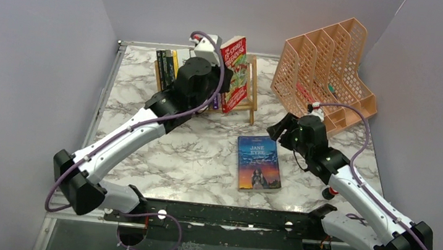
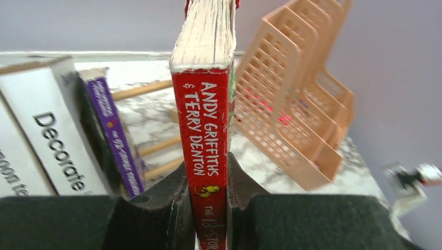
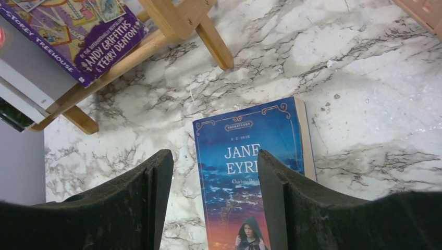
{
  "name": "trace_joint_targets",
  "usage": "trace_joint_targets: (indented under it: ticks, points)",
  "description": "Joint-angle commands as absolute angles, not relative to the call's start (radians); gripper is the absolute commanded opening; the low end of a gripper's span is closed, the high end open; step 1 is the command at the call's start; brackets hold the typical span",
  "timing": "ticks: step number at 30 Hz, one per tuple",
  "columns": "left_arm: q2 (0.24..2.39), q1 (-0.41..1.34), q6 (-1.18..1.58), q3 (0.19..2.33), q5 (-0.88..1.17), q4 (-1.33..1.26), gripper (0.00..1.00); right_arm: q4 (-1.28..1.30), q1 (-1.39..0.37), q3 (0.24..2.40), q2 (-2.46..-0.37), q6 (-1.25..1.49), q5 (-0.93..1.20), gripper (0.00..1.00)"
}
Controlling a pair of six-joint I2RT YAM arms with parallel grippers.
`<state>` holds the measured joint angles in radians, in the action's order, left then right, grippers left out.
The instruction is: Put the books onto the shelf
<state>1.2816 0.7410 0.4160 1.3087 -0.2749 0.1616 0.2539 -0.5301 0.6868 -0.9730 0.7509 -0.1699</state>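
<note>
My left gripper (image 2: 208, 194) is shut on the spine of a red book (image 2: 204, 120), which is held in the air above the right end of the light-wood shelf (image 1: 250, 97). On the shelf lean a purple book (image 2: 112, 135) and a white "Decorate" book (image 2: 57, 146). From above, the red book (image 1: 235, 70) rises over the left gripper (image 1: 226, 79), with dark-spined books (image 1: 166, 66) further left. A blue "Jane Eyre" book (image 1: 258, 163) lies flat on the marble table. Just above its top edge my right gripper (image 3: 215, 172) hangs open with nothing between its fingers, the blue book (image 3: 234, 135) below.
A peach mesh file organiser (image 1: 327, 68) stands at the back right, just behind the right arm. The shelf's wooden leg (image 3: 208, 36) is near the blue book's top edge. Grey walls close in the table on three sides.
</note>
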Motion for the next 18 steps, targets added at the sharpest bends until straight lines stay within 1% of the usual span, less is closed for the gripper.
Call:
trace_joint_targets:
  ticks: [1, 5, 9, 12, 16, 18]
  points:
    - [1.394, 0.733, 0.323, 1.473, -0.516, 0.244, 0.00, 0.279, -0.532, 0.671, -0.975, 0.759, -0.216, 0.65]
    - [1.483, 0.718, 0.282, 1.567, -0.584, 0.266, 0.00, 0.281, -0.531, 0.663, -0.974, 0.758, -0.209, 0.65]
    - [1.594, 0.667, 0.300, 1.635, -0.535, 0.274, 0.00, 0.273, -0.531, 0.652, -0.982, 0.766, -0.201, 0.65]
    - [1.693, 0.650, 0.327, 1.706, -0.543, 0.308, 0.00, 0.272, -0.531, 0.652, -0.996, 0.773, -0.194, 0.65]
    - [1.780, 0.608, 0.376, 1.767, -0.382, 0.305, 0.00, 0.278, -0.531, 0.645, -1.004, 0.791, -0.186, 0.64]
    - [1.824, 0.603, 0.375, 1.796, -0.385, 0.321, 0.00, 0.278, -0.531, 0.638, -1.002, 0.795, -0.186, 0.64]
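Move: The gap on the shelf that the left hand's red book is bound for lies about 14 cm ahead of that hand, 1 cm to its right and some 20 cm lower. At about the same depth and height, the purple book stands 4 cm to the hand's left, the white Decorate book 9 cm left, and the shelf's end frame 9 cm right. The right hand has Jane Eyre some 14 cm below, 2 cm back and 2 cm left; the gap is roughly 18 cm ahead, 16 cm left and 2 cm lower. Still pinching the upright red book by its spine, the left hand carries it forward about 13 cm towards the gap between the purple book and the end frame, sinking some 7 cm, mostly late on. Its wrist swings roughly 15 degrees counter-clockwise and rolls its left side up. The empty right hand, fingers staying open, eases down a little towards Jane Eyre. ##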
